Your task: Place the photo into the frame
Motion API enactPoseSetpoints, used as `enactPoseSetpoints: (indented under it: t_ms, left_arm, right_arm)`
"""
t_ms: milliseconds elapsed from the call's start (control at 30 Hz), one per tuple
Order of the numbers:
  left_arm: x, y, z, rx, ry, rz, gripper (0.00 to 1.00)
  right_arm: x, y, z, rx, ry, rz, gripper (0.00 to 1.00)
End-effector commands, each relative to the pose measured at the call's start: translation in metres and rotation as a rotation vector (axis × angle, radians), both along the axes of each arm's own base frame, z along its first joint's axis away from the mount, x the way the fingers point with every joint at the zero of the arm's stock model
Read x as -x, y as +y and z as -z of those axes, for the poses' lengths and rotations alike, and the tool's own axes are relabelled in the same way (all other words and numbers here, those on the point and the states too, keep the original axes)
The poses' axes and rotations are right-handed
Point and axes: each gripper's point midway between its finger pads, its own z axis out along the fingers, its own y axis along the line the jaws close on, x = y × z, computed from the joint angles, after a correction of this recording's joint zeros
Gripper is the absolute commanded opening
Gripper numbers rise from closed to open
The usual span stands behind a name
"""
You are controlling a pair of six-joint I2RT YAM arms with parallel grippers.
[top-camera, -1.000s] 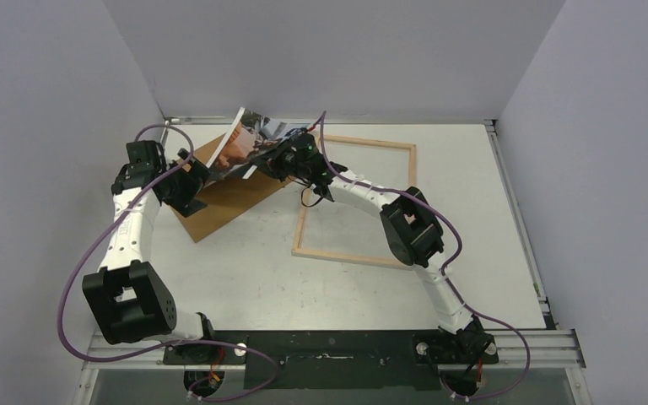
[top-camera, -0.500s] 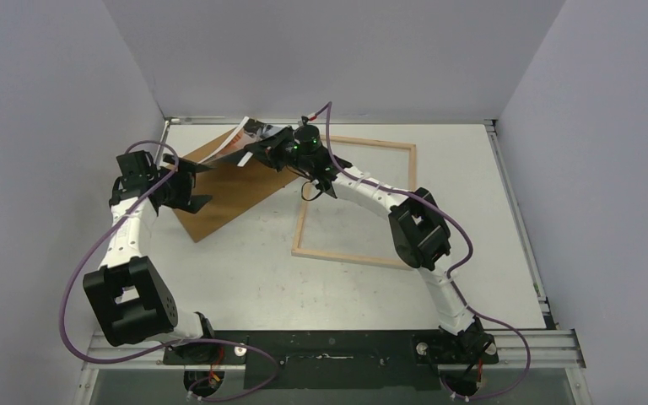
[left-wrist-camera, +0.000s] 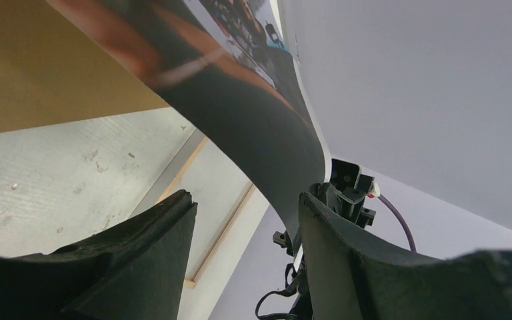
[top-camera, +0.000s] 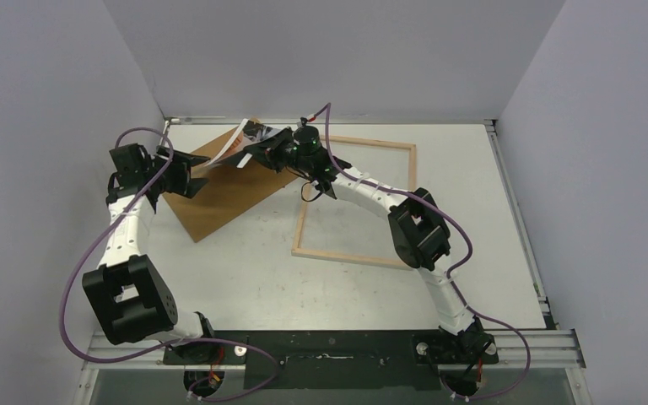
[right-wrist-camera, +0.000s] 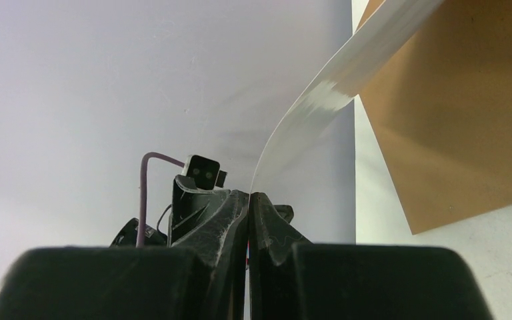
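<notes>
The photo [top-camera: 247, 137] hangs bent in the air over the back of the table, its printed side showing in the left wrist view [left-wrist-camera: 253, 113] and its white back in the right wrist view [right-wrist-camera: 333, 87]. My right gripper [top-camera: 280, 148] [right-wrist-camera: 249, 200] is shut on its right edge. My left gripper [top-camera: 196, 164] [left-wrist-camera: 247, 200] is at the photo's left end, jaws apart, with the sheet curving past the right finger [left-wrist-camera: 347, 260]. The frame [top-camera: 412, 194], a pale wood rim, lies flat on the table to the right of both grippers, and its rim [left-wrist-camera: 223, 230] also shows between my left fingers.
A brown hardboard sheet [top-camera: 224, 192] [right-wrist-camera: 467, 120] [left-wrist-camera: 33, 73] lies flat under the photo, left of the frame. Grey walls close in the table at the back and on both sides. Purple cables loop off both arms.
The right gripper has lifted and turned the photo more edge-on. The left gripper has swung back toward the photo's left end and its jaws have narrowed.
</notes>
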Motion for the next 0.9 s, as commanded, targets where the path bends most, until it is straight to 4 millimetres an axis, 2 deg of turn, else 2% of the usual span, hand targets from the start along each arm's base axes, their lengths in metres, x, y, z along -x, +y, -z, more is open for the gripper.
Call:
enactPoseSetpoints:
  t_ms: [0,200,267,500,833,867]
  left_arm:
    - [-0.021,0.007,-0.014,0.008,-0.131,-0.015,0.55]
    - [-0.027,0.007,0.0,0.048,-0.11,-0.046,0.49]
    - [-0.029,0.008,0.004,0.073,-0.101,-0.077,0.42]
    - [-0.048,0.013,0.002,0.217,-0.194,-0.157,0.28]
    - [-0.05,0.014,0.007,0.207,-0.186,-0.155,0.0]
    - [-0.05,0.014,0.007,0.204,-0.183,-0.151,0.0]
  right_arm:
    - [0.013,-0.002,-0.059,-0.088,-0.088,-0.024,0.0]
    - [0.018,0.001,-0.057,-0.104,-0.076,-0.034,0.0]
    - [0.019,0.003,-0.058,-0.11,-0.078,-0.037,0.0]
    - [0.027,0.01,-0.052,-0.121,-0.054,-0.057,0.0]
    - [0.029,0.007,-0.037,-0.094,-0.032,-0.058,0.01]
    - [0.029,0.006,-0.036,-0.094,-0.028,-0.058,0.02]
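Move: The photo's raised free edge lies about 4 cm ahead of the left hand, roughly 1 cm left and 2 cm below. From the right hand, which already pinches the photo, that edge is some 11 cm left, 2 cm back and 4 cm lower. The brown board's middle is 8 cm left of the right hand and 5 cm back, the wooden frame's 27 cm right and 11 cm back, both about 16 cm below. Reaching about 4 cm forward and down, the left hand pinches the photo's edge; the right keeps hold. ##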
